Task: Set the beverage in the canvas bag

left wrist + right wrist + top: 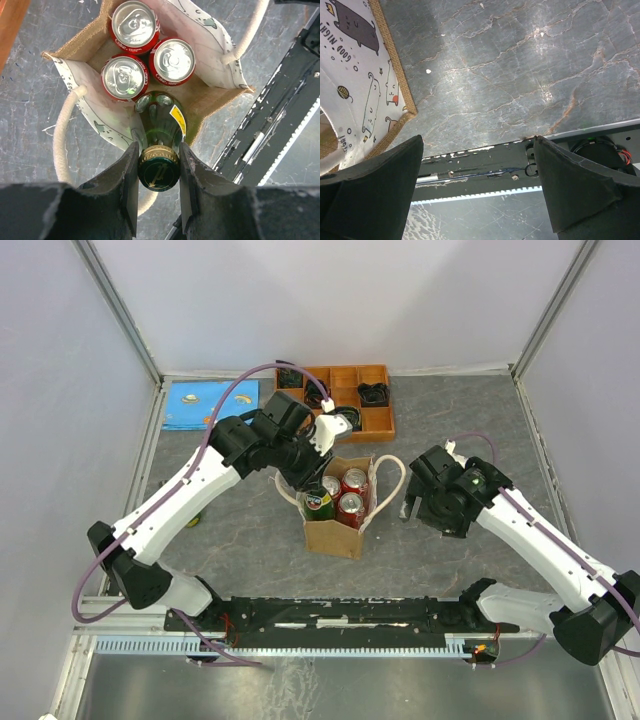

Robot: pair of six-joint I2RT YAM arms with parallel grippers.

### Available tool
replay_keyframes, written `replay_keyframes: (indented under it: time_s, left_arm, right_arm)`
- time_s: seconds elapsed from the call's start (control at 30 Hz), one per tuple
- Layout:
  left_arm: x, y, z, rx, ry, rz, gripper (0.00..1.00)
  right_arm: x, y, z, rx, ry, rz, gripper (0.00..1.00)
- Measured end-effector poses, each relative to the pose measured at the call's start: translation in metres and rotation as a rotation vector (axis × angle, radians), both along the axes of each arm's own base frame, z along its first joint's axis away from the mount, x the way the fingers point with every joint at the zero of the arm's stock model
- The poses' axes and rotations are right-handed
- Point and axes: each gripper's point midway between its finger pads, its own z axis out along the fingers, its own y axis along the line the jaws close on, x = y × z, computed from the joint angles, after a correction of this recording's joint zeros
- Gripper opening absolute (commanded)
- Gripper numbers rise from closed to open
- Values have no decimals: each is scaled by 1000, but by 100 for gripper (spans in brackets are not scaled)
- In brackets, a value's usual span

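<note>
The canvas bag (pixel 335 530) stands upright mid-table, tan with cream rope handles (pixel 60 145) and a cat-print lining (pixel 85 107). Three red cans (pixel 172 60) stand inside it. The beverage, a green glass bottle (pixel 160 120) with a dark green and gold cap, hangs upright with its lower body inside the bag's near corner, next to the cans. My left gripper (pixel 158 167) is shut on the bottle's cap and neck from above. My right gripper (pixel 477 140) stands open and empty to the right of the bag (pixel 360 90), over the bare table.
An orange compartment tray (pixel 345 400) with dark items sits at the back. A folded blue cloth (pixel 205 405) lies back left. The black rail (pixel 485 167) runs along the near table edge. A small green object (pixel 195 518) peeks out beside the left arm.
</note>
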Motion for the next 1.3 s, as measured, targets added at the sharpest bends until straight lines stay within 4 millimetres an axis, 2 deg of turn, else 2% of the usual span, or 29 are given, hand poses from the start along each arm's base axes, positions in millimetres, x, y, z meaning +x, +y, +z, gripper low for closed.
replay_keyframes:
  time_s: [0.5,0.8,1.13,1.3]
  left_arm:
    - [16,-1,-33,57,-22,29,3]
    - [13,-14,-46,59,-20,0,3]
    - [0,-18,-78,101,6,-15,3]
    - [4,-20,-79,93,-17,-6,3]
  right_arm:
    - [0,0,-3,-12,14,5,99]
    - [1,0,-5,-20,23,9,99]
    - [1,0,-4,-18,19,11,99]
    - [0,0,-1,-8,5,10,99]
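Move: The left gripper holds the green bottle by its neck, with its lower part already inside the mouth of the canvas bag. The bag's empty near-left corner lies about 3 cm to the right, level fore and aft, its floor roughly 27 cm below. Cans fill the rest: the far-left can 7 cm ahead and 4 right, the near-right can 2 ahead and 9 right, both some 22 cm below. From the right hand that corner is about 26 cm left and 4 ahead. Bring the left gripper down about 8 cm, keeping its grip on the bottle neck, to lower the bottle into the empty corner beside the cans. Ease forward some 1.5 cm as it starts down, then draw back by about as much while shifting 2 cm right, and stop at the bottom still holding the neck. ##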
